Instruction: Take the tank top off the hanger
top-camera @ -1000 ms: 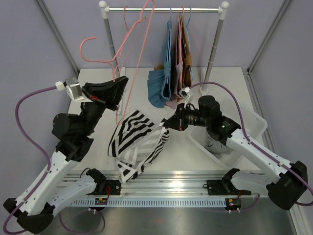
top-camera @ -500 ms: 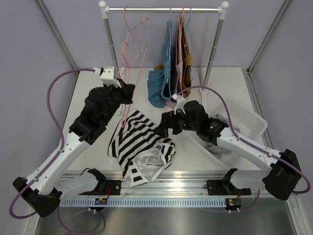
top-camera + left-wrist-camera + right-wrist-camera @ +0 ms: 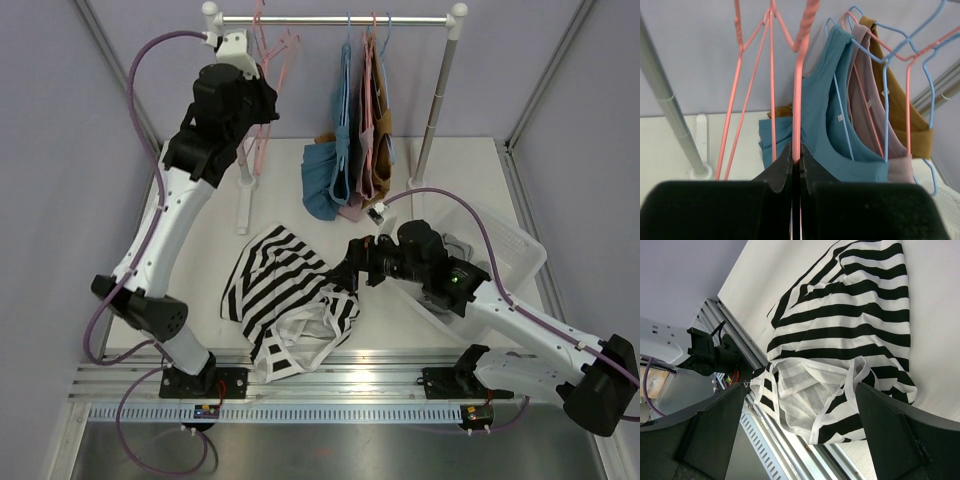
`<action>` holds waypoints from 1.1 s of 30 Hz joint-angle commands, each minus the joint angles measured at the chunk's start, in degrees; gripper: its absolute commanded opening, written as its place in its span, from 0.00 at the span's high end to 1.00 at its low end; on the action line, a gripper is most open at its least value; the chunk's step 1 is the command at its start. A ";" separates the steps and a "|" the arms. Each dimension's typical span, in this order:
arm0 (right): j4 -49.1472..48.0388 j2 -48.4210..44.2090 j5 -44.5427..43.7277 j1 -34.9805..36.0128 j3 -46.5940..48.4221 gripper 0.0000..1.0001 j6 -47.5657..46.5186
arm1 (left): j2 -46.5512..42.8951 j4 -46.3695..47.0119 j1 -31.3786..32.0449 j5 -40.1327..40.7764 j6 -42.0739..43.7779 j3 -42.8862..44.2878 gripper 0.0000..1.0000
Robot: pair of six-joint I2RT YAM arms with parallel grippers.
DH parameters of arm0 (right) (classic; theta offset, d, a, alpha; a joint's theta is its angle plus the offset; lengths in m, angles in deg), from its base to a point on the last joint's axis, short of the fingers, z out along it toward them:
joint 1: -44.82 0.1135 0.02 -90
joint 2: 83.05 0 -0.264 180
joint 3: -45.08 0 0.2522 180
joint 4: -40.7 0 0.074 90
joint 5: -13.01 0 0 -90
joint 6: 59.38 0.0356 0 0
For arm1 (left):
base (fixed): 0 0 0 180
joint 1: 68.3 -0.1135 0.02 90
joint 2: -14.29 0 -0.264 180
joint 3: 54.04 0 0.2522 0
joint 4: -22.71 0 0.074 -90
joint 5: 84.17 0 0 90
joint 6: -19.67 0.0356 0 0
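The black-and-white striped tank top (image 3: 290,300) lies crumpled on the table near its front edge, free of any hanger; the right wrist view shows it (image 3: 850,330) spread below the fingers. My right gripper (image 3: 352,262) hovers open just right of it, nothing between its fingers (image 3: 800,390). My left gripper (image 3: 262,88) is raised high by the rail, shut on the wire of an empty pink hanger (image 3: 272,45). In the left wrist view the jaws (image 3: 796,155) pinch that pink hanger (image 3: 799,100) tightly.
A clothes rail (image 3: 335,18) crosses the back, on two poles (image 3: 435,100). Teal (image 3: 820,115), mauve (image 3: 867,115) and brown (image 3: 900,110) tank tops hang on blue and pink hangers. Another pink hanger (image 3: 740,75) hangs left of mine. A white basket (image 3: 500,240) sits under my right arm.
My right gripper opened and let go of the striped tank top, which dropped onto the table. My left arm swung the pink hanger over to the rail.
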 commanded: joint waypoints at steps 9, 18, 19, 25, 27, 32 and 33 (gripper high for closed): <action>-1.22 -2.18 2.34 0.60 -3.08 0.00 0.40 | 18.44 -8.60 -3.72 -5.87 0.99 24.71 1.00; -0.25 6.50 0.15 3.58 0.78 0.01 -1.71 | 19.77 -9.65 -5.74 -8.15 0.89 24.27 0.96; -0.16 7.74 -2.04 4.11 2.18 0.00 -2.15 | 19.42 -10.09 -5.74 -8.16 0.98 24.19 0.90; 2.73 21.53 -11.35 10.61 10.95 0.01 -4.61 | 13.01 -10.18 -5.74 -9.39 1.33 20.33 0.29; 3.79 27.67 -14.00 13.67 15.00 0.01 -5.23 | 9.24 -9.74 -5.74 -10.86 1.24 17.70 0.16; 5.99 42.61 -19.99 18.35 23.19 0.01 -7.34 | -0.34 -9.13 -5.74 -9.92 1.07 9.70 0.01; 6.43 44.48 -20.34 18.70 25.03 0.01 -7.34 | -2.62 -8.78 -5.74 -8.09 1.07 7.77 0.01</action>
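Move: The left hand holds the empty pink hanger. The rail it is meant for is about 13 cm ahead and 10 cm up, level sideways. The hanger already hung there is some 10 cm ahead and 4 cm left at hand height, the blue top 12 cm ahead, 16 cm right and 8 cm lower. From the open right hand, the striped tank top lies about 10 cm left, neither ahead nor back, 16 cm down; the white bin is 6 cm ahead, 23 cm right, 13 cm down. Forward about 8 cm and then down some 6 cm, the left hand brings the held hanger's hook over the rail beside the hanging empty one, opens wide to let go and draws back and up. The right hand, after a slight drift back, swoops about 13 cm down and 11 cm left towards the striped tank top, fingers staying open and tipping more steeply down by some 25 degrees. ##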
